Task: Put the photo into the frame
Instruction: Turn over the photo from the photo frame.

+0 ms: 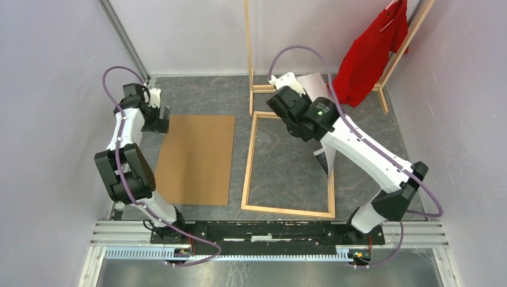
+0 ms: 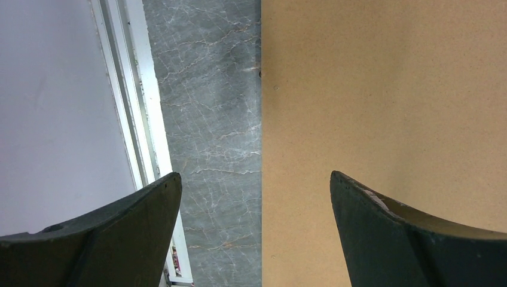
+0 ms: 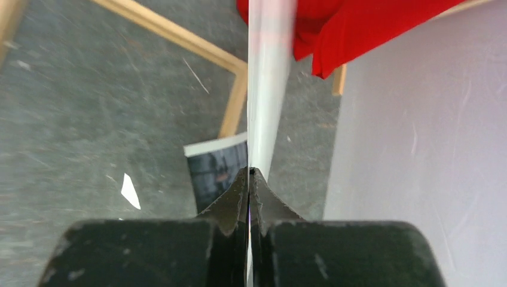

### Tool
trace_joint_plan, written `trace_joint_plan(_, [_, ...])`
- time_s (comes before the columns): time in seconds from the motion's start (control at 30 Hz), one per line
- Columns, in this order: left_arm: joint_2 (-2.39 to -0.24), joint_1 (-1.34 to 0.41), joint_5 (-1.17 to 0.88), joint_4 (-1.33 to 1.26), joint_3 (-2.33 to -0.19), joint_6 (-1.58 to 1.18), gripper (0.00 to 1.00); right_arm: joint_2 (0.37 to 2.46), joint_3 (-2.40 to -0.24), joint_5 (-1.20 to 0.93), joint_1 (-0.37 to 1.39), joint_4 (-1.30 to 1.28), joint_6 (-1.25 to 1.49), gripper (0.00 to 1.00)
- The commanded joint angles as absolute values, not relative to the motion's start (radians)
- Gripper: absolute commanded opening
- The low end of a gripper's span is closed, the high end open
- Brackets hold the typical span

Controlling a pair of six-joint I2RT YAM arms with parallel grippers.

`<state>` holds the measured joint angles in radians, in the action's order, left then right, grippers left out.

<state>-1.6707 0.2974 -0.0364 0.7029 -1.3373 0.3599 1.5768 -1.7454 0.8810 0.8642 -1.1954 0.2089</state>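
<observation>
My right gripper (image 3: 249, 171) is shut on the photo (image 3: 266, 89), which stands edge-on as a white strip running up from the fingertips. Its dark printed side (image 3: 218, 170) shows to the left of the fingers. From above, the photo (image 1: 324, 161) hangs curled under the right arm, over the right part of the frame (image 1: 248, 161), a light wooden rectangle lying flat on the grey floor. A corner of the frame (image 3: 233, 107) lies beyond the print. My left gripper (image 2: 256, 176) is open and holds nothing, over the left edge of the brown backing board (image 2: 382, 89).
The backing board (image 1: 197, 158) lies flat left of the frame. A wooden clothes rack (image 1: 248, 54) with a red shirt (image 1: 373, 54) stands at the back right. A grey wall (image 3: 418, 149) is close on the right. A small white scrap (image 3: 130, 191) lies on the floor.
</observation>
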Motion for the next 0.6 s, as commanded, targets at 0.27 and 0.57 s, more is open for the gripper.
trace_joint_plan(0.27, [-1.632, 0.302, -0.044, 0.701, -1.33, 0.341, 1.0, 1.367, -1.8, 0.744, 0.904, -0.879, 0.19, 0.0])
trace_joint_plan(0.57, [-1.61, 0.301, -0.055, 0.714, -1.321, 0.352, 1.0, 1.174, -1.819, 0.849, 0.877, -0.791, 0.178, 0.0])
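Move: The photo frame lies flat on the table, its middle about 4 cm back of the right hand, 7 cm to its left and some 28 cm below. The backing board is a further 33 cm or so to the left of the frame, level with it. The red shirt hangs about 22 cm ahead of the right hand and 20 cm to its right, near its height. From the left hand, the frame's middle is some 10 cm back and 47 cm right. Keep the photo pinched by its edge and raise the right gripper about 15 cm, up away from the frame. Drift left a few centimetres first, then swing back to the right and draw slightly back. As you rise, roll the hand's left side up some 30 degrees and tip the fingers up towards level. ##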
